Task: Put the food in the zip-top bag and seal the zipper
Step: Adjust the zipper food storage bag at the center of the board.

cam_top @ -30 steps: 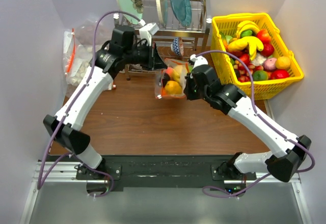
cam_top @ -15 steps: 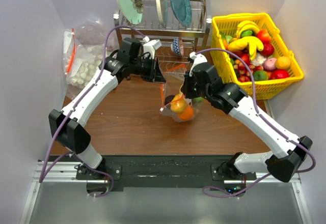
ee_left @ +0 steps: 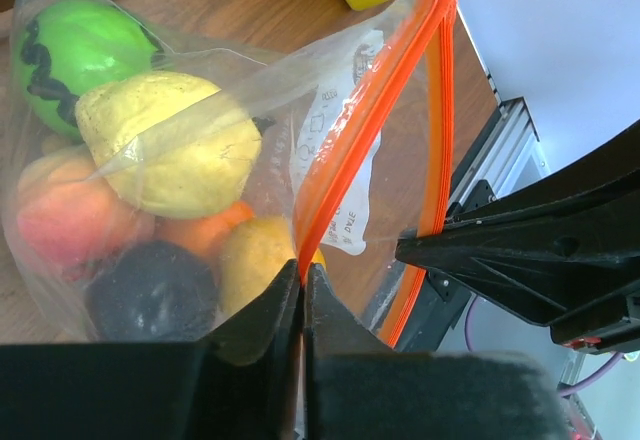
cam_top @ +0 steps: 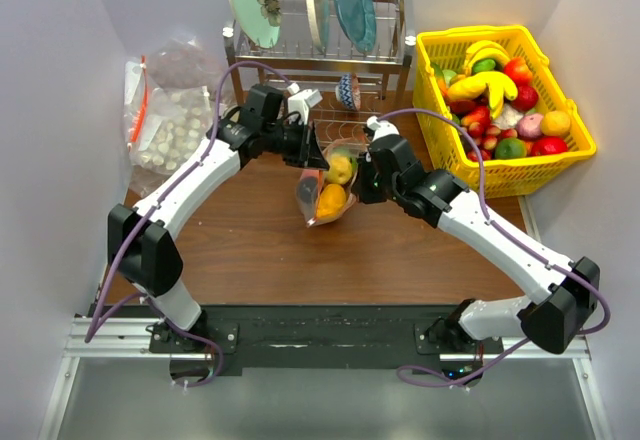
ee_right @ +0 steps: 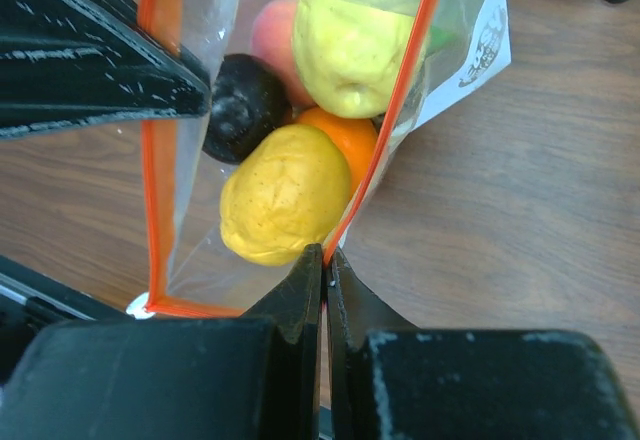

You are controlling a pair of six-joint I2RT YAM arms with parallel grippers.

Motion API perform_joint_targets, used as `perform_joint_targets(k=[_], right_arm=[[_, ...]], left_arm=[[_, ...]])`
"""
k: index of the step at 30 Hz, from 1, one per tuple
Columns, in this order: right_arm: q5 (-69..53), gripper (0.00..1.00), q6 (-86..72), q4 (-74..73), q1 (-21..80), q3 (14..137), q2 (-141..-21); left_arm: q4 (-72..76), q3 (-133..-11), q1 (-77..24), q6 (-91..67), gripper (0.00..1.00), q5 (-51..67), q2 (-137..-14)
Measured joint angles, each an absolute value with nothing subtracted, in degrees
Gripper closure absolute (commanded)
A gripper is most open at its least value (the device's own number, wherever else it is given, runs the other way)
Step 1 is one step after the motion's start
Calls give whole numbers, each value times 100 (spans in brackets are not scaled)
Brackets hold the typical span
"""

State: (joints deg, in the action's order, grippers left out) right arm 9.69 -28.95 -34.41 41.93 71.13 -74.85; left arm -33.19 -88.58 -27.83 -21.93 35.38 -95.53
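The clear zip-top bag (cam_top: 325,185) hangs between my two grippers above the table, its mouth open. Inside lie toy fruits: a green round one (ee_left: 75,50), a pale yellow one (ee_left: 170,140), a peach one (ee_left: 65,220), an orange (ee_right: 345,140), a yellow one (ee_right: 285,195) and a dark brown piece (ee_right: 245,105). My left gripper (ee_left: 302,272) is shut on one side of the orange-red zipper (ee_left: 365,125). My right gripper (ee_right: 325,255) is shut on the other side of the zipper (ee_right: 385,130). In the top view the left gripper (cam_top: 312,150) and right gripper (cam_top: 362,182) flank the bag.
A yellow basket (cam_top: 575,110) of toy fruit stands at the back right. A metal dish rack (cam_top: 400,45) with plates stands at the back. Clear bags of white lumps (cam_top: 165,120) lie at the back left. The wooden table (cam_top: 260,250) lies below.
Both grippers have shifted, carrying the bag: it swung down and right half a second ago, then back up and left. The left arm has moved lower.
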Motion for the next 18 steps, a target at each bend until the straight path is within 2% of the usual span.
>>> perform_joint_targets(k=[2,3,4,6,11,18], right_arm=[[980,100,-2950,-3376,4193,7111,-7485],[991,100,-2976,-3347,4193,7111,-7485],[1000,100,-3006,-3321,4193,7111,-7485],[1026,100,-3052,-3288,4193,7111,-7485],[1096,100,-3190,-3249,4191,7111,-7485],[1092,100,-3354,-3208,4125,7113,-7581]], left_arm=[[-3293,-8858,-2783,-2185,48,3551,-9553],[-3277,-8858,-2783,-2158,35,3568,-9550],[-3258,-8858,-2783,-2106,14,3575,-9546],[-3197,-8829,-2783,-2062,0,3579,-9494],[-2982,-8447,-2783,-1931,0,3463,-8801],[-1933,-7120,-2781,-1669,1,3061,-6790]])
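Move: The left hand still has the near-left rim of the zip-top bag between its shut fingers. The bag's middle lies about 3 cm ahead of this hand, 1 cm to its right and 10 cm below; inside, the yellow mango is level with it, 2 cm right, and the pale yellow fruit 6 cm ahead, 4 cm right, both some 10 cm down. From the right hand, holding the opposite rim, the bag's middle is about 7 cm ahead, 6 cm left and 10 cm below. The left fingers spring wide open to let go of the orange zipper rim, and only then does the hand pull away, climbing about 9 cm while drawing back and to its left some 5 cm each way, picking up speed as its wrist tilts the fingertips upward by nearly 30 degrees. The right hand keeps its pinch on the opposite rim and all but stays there, easing about 1 cm forward with a very slight clockwise turn. ##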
